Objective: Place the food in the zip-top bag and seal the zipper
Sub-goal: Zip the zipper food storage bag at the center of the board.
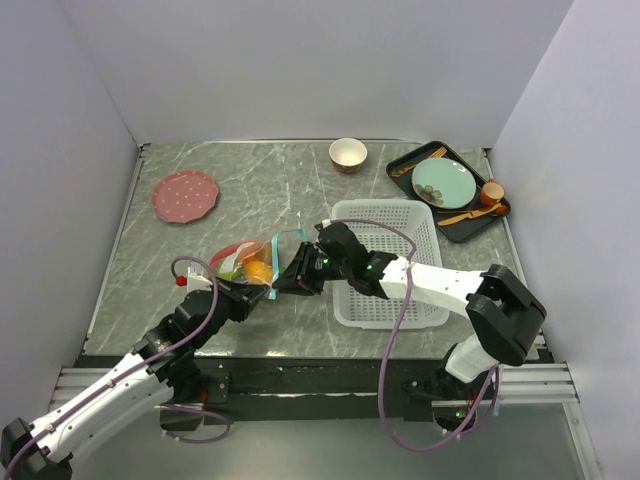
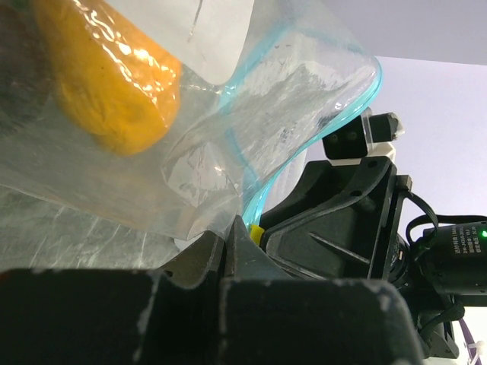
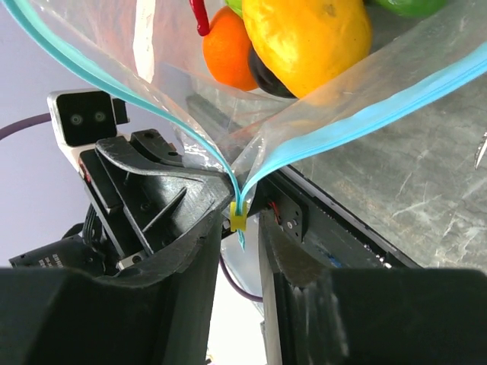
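Note:
The zip-top bag [image 1: 243, 256] lies left of centre, its mouth open. In the right wrist view it holds an orange [image 3: 228, 49], the yellow fruit [image 3: 308, 42], the dark round fruit [image 3: 266, 76], the red chili [image 3: 199, 19] and a green piece [image 3: 403, 6]. The teal zipper [image 3: 365, 114] runs down to a small yellow slider [image 3: 238, 217] at the bag's corner. My left gripper [image 2: 227, 243] is shut on the bag's edge beside the slider [image 2: 256, 232]. My right gripper [image 3: 242, 228] is open, its fingers either side of the slider. Both grippers meet at the bag's near right corner [image 1: 275, 285].
A white mesh basket [image 1: 436, 300] stands right of the bag, under my right arm. A pink plate [image 1: 185, 195] lies at the back left, a small bowl [image 1: 347, 153] at the back centre. A black tray [image 1: 403, 160] with a teal plate, wooden spoons and a cup sits at the back right.

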Controlling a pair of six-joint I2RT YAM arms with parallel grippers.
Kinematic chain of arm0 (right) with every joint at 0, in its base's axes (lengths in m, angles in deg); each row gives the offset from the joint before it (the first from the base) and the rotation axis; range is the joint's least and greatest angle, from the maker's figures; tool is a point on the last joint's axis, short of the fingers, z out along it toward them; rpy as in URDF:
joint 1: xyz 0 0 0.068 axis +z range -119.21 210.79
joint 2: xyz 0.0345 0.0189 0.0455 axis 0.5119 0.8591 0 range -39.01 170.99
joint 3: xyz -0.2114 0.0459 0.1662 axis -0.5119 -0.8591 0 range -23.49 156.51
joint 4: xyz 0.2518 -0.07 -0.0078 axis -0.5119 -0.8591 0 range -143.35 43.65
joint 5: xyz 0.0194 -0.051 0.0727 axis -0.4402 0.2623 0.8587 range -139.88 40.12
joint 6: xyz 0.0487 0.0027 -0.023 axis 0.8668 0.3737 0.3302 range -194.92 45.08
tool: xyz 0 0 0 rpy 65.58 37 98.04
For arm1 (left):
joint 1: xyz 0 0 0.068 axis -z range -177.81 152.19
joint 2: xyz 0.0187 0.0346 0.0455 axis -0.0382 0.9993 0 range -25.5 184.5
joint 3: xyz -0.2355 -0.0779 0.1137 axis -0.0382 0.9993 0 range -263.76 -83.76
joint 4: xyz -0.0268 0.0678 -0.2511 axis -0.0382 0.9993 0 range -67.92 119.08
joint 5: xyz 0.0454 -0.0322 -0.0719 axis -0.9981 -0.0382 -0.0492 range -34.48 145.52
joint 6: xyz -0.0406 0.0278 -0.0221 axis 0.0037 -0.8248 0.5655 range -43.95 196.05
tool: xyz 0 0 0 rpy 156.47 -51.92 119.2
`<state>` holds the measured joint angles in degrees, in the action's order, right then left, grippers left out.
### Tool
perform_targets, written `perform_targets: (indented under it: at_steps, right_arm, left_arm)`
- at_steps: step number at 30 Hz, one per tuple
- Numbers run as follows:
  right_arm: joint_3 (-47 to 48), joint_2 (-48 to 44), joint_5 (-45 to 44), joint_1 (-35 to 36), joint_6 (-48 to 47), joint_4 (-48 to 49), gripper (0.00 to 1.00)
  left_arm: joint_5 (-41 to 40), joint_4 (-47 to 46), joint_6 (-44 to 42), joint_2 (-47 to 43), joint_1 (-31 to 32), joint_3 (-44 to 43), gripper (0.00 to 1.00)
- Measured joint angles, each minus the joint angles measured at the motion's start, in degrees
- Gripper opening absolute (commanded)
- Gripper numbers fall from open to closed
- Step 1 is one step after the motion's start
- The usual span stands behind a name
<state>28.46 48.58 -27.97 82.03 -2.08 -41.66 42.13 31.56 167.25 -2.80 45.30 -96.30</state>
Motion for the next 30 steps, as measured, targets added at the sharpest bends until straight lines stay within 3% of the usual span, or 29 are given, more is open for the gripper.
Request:
perform_targets:
  at_steps: [10, 21, 22, 23, 26, 30]
  right_arm:
    - [0.7, 0.3, 0.3, 0.0, -0.5, 0.1, 0.27]
    - [1.6, 1.4, 0.6, 0.0, -1.1, -0.2, 0.00]
    - [1.6, 1.4, 0.6, 0.0, -1.1, -0.2, 0.00]
    - [1.6, 1.4, 0.6, 0.0, -1.1, -0.2, 0.00]
    - [1.6, 1.4, 0.6, 0.0, -0.4, 0.1, 0.00]
    - [-0.1, 1.4, 0.2, 0.0, 2.1, 3.6, 0.00]
  left_arm:
    - [0.0, 0.0, 0.0, 0.0, 0.0, 0.0, 0.01]
    - [0.0, 0.0, 0.0, 0.0, 0.0, 0.0, 0.01]
    - [0.0, 0.0, 0.0, 0.0, 0.0, 0.0, 0.05]
    - [0.0, 0.0, 0.0, 0.0, 0.0, 0.0, 0.16]
    - [0.0, -0.1, -0.1, 0.0, 0.0, 0.0, 0.28]
    - [0.0, -0.5, 0.0, 0.0, 0.0, 0.1, 0.36]
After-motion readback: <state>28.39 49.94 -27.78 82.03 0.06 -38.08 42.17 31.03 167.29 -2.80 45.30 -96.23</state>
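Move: Just off the right fingertips sits the yellow slider at the near end of the blue zipper, some 2 cm to that hand's left and a centimetre below. From the same hand, the yellow mango in the bag lies about 5 cm ahead, 5 cm left and 8 cm lower; the white basket's middle is roughly 26 cm to its right, 4 cm farther out and 9 cm lower. From the left hand, the slider is about 2 cm to the right and 1 cm ahead. Creeping about 1 cm left and slightly forward, the right hand brings its half-open fingers around the yellow slider and shuts them, pinching it with the zipper strip. The left hand stays in place, still gripping the bag's near zipper end, then opens its fingers to about a third once the right grip has closed. ##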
